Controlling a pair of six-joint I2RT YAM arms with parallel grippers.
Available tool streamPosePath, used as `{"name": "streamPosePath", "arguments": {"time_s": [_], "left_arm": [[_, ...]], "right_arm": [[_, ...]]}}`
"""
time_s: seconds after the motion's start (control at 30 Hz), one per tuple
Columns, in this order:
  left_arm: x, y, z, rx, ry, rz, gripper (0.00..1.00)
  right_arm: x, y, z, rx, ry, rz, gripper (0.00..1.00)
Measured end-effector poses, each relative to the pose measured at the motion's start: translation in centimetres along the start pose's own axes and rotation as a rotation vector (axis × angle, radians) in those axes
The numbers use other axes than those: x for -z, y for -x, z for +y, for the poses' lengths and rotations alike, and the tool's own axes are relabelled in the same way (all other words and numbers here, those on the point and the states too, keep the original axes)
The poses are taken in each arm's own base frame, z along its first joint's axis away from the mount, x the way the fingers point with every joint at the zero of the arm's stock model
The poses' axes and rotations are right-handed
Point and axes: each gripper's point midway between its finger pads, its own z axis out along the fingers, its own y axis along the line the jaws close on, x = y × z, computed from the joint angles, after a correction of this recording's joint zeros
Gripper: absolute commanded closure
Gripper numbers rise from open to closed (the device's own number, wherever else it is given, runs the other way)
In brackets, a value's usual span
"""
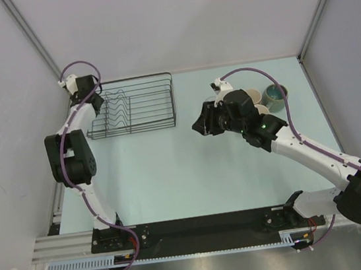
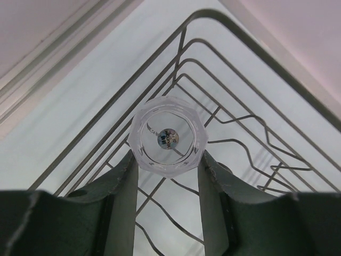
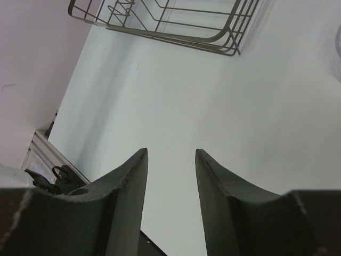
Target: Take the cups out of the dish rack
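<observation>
In the left wrist view a clear glass tumbler [image 2: 168, 136] is held up at the corner of the black wire dish rack [image 2: 250, 90], seen from above. My left gripper [image 2: 166, 153] is shut on it, both fingertips pressed against its sides. From above, the left gripper [image 1: 96, 104] is at the rack's [image 1: 140, 104] left end and hides the tumbler. My right gripper [image 3: 170, 152] is open and empty over bare table, right of the rack [image 3: 160, 24]; from above it [image 1: 198, 127] points left. A teal cup [image 1: 275, 92] and a pale cup [image 1: 261, 109] stand on the table behind the right arm.
Wavy divider wires [image 2: 256, 144] run along the rack floor beside the tumbler. Grey walls close in the table on the left, back and right. The black base rail [image 1: 206, 226] runs along the near edge.
</observation>
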Motion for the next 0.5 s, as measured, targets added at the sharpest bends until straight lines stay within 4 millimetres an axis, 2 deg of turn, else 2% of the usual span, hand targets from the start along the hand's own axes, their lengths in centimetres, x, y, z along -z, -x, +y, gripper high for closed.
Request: {"name": "streamPosePath", "arguments": {"time_s": [0.3, 0.4, 0.5], "left_arm": [[3.3, 3.2, -0.8, 0.035, -0.064, -0.052, 1.00], [5.1, 3.3, -0.9, 0.055, -0.113, -0.045, 0.99], [6.9, 2.4, -0.7, 0.077, -0.158, -0.025, 1.00]], "right_arm": [[-0.1, 0.1, 0.2, 0.002, 0.009, -0.008, 0.54], [-0.1, 0.3, 0.4, 0.003, 0.015, -0.017, 0.54], [-0.4, 0.6, 0.6, 0.003, 0.025, -0.028, 0.54]]}}
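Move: The left hand already holds the clear cup over the left end of the dish rack, whose middle is about 18 cm to its right, some 3 cm back and 8 cm below. The waiting right gripper, towards which the cup is being carried, is roughly 50 cm right, 23 cm back and 13 cm higher. An unloaded glass stands about 54 cm right, 11 cm back and 7 cm below. From the right hand, the held cup lies some 50 cm left, 23 cm ahead and 13 cm below. Keeping its pinch on the clear cup, the left hand lifts about 6 cm up from the rack, straight up at first. Then, still rising, it draws back some 3.5 cm and a little to the right, over the wires, while the fingers tip up by roughly 10 degrees. ##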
